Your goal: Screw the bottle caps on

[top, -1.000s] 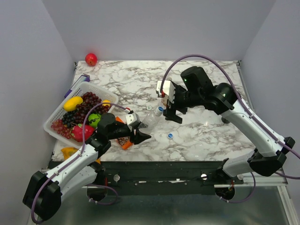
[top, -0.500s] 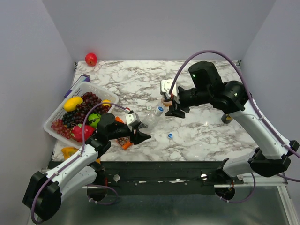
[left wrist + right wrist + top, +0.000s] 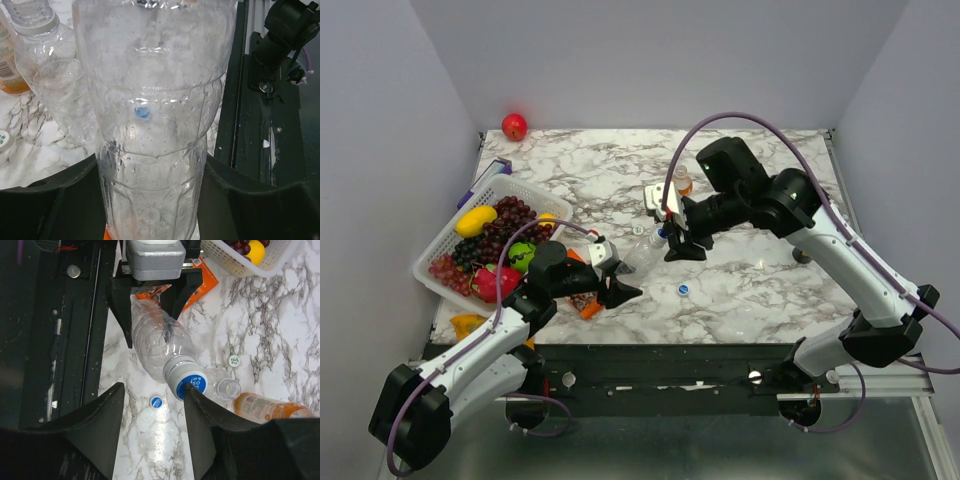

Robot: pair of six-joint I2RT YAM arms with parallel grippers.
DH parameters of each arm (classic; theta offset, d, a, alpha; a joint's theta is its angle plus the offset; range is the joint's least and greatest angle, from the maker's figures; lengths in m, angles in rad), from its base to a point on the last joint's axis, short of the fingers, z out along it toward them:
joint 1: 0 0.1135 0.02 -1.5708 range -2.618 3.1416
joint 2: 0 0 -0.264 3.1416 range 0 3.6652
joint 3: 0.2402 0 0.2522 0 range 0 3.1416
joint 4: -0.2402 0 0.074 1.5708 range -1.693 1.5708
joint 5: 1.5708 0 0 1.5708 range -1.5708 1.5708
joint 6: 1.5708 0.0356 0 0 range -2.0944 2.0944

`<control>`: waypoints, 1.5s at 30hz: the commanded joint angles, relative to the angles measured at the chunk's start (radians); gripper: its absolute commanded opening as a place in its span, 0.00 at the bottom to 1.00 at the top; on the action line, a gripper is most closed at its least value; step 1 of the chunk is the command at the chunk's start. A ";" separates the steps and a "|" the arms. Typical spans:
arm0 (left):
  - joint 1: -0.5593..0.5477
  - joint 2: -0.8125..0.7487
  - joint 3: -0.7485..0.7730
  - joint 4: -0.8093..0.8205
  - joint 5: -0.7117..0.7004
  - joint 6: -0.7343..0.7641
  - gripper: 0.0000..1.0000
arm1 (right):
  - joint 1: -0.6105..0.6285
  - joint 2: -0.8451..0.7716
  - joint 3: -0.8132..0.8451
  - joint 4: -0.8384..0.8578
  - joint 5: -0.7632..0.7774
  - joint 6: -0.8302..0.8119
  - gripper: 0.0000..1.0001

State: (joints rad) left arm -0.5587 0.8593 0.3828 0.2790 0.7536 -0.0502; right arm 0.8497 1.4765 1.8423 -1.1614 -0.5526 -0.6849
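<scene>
My left gripper [image 3: 618, 285] [image 3: 150, 167] is shut on a clear bottle [image 3: 638, 258] [image 3: 150, 100] [image 3: 159, 337], held tilted with its mouth toward the right arm. A blue cap [image 3: 193, 385] sits on that mouth. My right gripper [image 3: 678, 248] [image 3: 153, 386] hangs just past the cap with its jaws apart; one fingertip [image 3: 192, 395] touches the cap's edge, and nothing is held between the fingers. A loose blue cap [image 3: 156, 401] [image 3: 683, 291] lies on the marble. A second clear bottle [image 3: 227, 388] [image 3: 50, 75] stands uncapped beside an orange bottle [image 3: 682, 183] [image 3: 272, 407]. A whitish cap [image 3: 233, 360] lies nearby.
A white basket [image 3: 440, 250] of grapes and fruit sits at the left edge. Orange packets [image 3: 590, 308] lie under the left gripper. A red ball [image 3: 514, 126] rests at the back left corner. The table's black front rail [image 3: 50, 340] runs close to the held bottle.
The right gripper swung left and lower to the held bottle's mouth, its jaws narrowed, and the orange bottle came into view behind it. The left arm stayed still.
</scene>
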 commanded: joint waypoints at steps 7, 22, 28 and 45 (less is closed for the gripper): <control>-0.006 -0.008 0.011 0.028 -0.003 0.041 0.00 | 0.069 0.039 -0.021 -0.031 -0.001 0.002 0.56; -0.006 -0.017 -0.012 -0.027 0.012 0.090 0.00 | 0.066 0.056 0.339 -0.090 0.049 0.101 0.67; -0.007 -0.025 0.024 -0.043 0.052 0.081 0.00 | 0.066 -0.102 -0.021 0.073 0.132 -0.002 0.95; -0.014 -0.008 0.056 -0.066 0.067 0.087 0.00 | 0.066 -0.094 -0.114 0.126 0.091 -0.031 0.98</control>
State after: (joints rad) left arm -0.5652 0.8520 0.4019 0.1917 0.7990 0.0380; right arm 0.9150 1.3903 1.7451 -1.0264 -0.4141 -0.6861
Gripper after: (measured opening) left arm 0.650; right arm 0.980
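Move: Some 3 cm ahead, 3 cm to the left and 5 cm below the right hand sits the blue-topped cap, already on the bottle that the left hand holds. From the right hand, the loose blue cap lies about 2 cm ahead, 3 cm to the right and 30 cm down on the table; the second clear bottle stands about 9 cm ahead, 3 cm left, 22 cm below. From the left hand the fitted cap is some 6 cm ahead, 8 cm right and 9 cm up. Dipping about 3 cm back, left and down towards the cap on the held bottle, the part-open right hand then springs up some 12 cm, spreads its fingers wide, and drops back to end about a centimetre above where it began, rolled nearly 10 degrees. Whether its fingers touch the cap can't be seen. The left hand keeps its grip on the bottle, easing back a centimetre. ##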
